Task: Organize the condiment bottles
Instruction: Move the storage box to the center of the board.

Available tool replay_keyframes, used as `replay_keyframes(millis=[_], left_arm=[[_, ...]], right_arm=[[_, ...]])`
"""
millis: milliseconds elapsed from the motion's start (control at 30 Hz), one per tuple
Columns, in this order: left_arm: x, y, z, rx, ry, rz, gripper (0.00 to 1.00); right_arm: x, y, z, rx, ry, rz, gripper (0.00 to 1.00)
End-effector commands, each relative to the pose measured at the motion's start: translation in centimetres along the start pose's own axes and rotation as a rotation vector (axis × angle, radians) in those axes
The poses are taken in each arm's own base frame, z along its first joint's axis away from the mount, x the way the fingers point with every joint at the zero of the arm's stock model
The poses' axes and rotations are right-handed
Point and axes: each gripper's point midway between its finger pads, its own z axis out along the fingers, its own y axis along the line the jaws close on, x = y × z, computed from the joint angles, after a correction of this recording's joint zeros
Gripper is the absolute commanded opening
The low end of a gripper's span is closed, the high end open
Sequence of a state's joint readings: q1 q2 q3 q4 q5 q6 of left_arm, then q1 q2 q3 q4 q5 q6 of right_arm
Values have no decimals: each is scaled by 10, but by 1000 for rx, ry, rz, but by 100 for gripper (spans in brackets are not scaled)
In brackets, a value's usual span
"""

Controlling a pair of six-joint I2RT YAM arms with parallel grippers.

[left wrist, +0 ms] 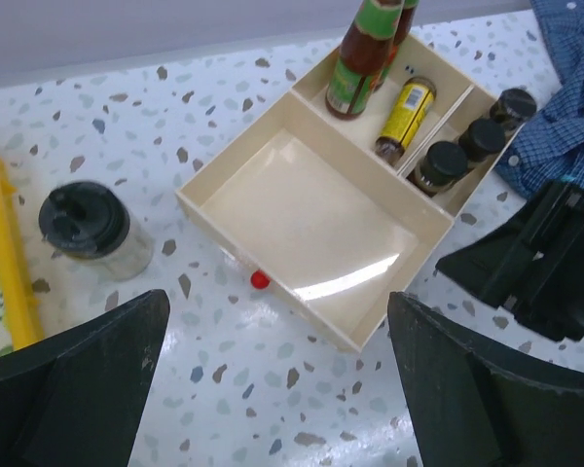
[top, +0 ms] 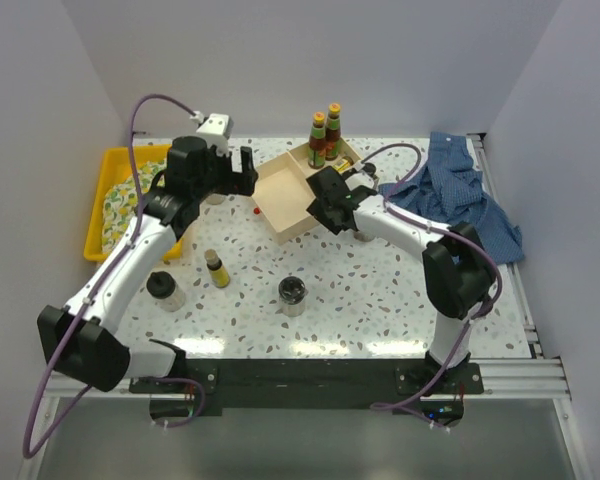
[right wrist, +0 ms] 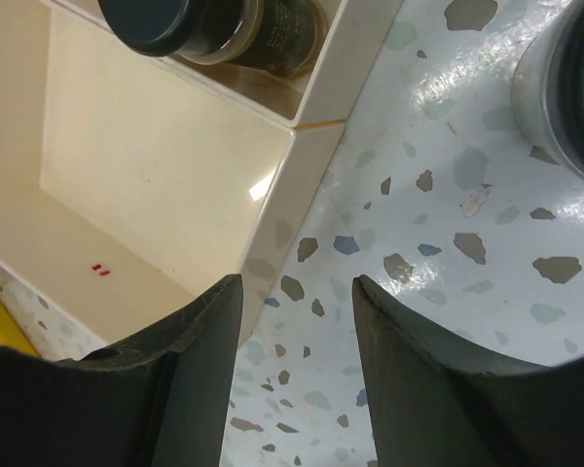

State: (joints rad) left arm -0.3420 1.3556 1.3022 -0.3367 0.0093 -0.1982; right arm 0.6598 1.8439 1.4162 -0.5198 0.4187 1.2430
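Note:
Two slim red-brown sauce bottles [top: 325,135] stand in the far compartment of the pale wooden box [top: 280,212]. A small yellow bottle [left wrist: 406,117] lies beside them, and three dark-lidded jars [left wrist: 438,165] fill the narrow side slot. Loose on the table are a small yellow bottle [top: 217,268], two black-lidded jars [top: 165,290] [top: 293,295] and another jar [left wrist: 88,229] left of the box. My left gripper [left wrist: 277,326] hangs open over the table at the box's left wall, holding nothing. My right gripper [right wrist: 297,292] is open at the box's corner, one finger [right wrist: 190,360] over its wall.
A yellow tray [top: 100,185] with a patterned cloth sits at the left edge. A crumpled blue checked shirt [top: 460,195] lies at the right. A small red bit [left wrist: 260,280] rests against the box's left wall. One more jar [right wrist: 569,88] stands just right of the right gripper.

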Motion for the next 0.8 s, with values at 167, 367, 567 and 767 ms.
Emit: replay_keyframes(millis=[167, 367, 567, 767], left_arm=[[20, 15, -29, -56, -99, -2, 100], [17, 21, -34, -85, -125, -1, 100], [19, 28, -34, -121, -122, 6, 100], [19, 32, -35, -141, -125, 8, 100]], right_arm=[[-13, 37, 17, -20, -79, 104, 52], [6, 27, 31, 49, -29, 56, 47], [21, 23, 25, 32, -29, -2, 34], [46, 24, 11, 18, -9, -85, 16]])
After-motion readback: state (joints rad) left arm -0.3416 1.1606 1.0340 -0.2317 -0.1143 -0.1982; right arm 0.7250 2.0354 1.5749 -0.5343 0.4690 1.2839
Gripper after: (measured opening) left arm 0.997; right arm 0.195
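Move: The right hand is over the table just outside the storage box's near right wall; its rim is about 4 cm to the left, 1 cm ahead and 3 cm below. The box's middle is some 12 cm ahead and 4 cm left, the two sauce bottles standing in it about 18 cm ahead. A black-lidded jar stands about 8 cm to the right. From the high left hand, the box's middle is about 8 cm ahead, 17 cm right and 24 cm below. The right hand goes left about 4 cm and sinks about 3 cm to the storage box's near right wall, easing forward some 3 cm and then partly back, while its half-open fingers close to nearly shut across the rim and pinch that wall, one finger inside and one outside. The left hand, empty and still wide open, first draws back and down about 4 cm each, then drifts left, away from the box. ##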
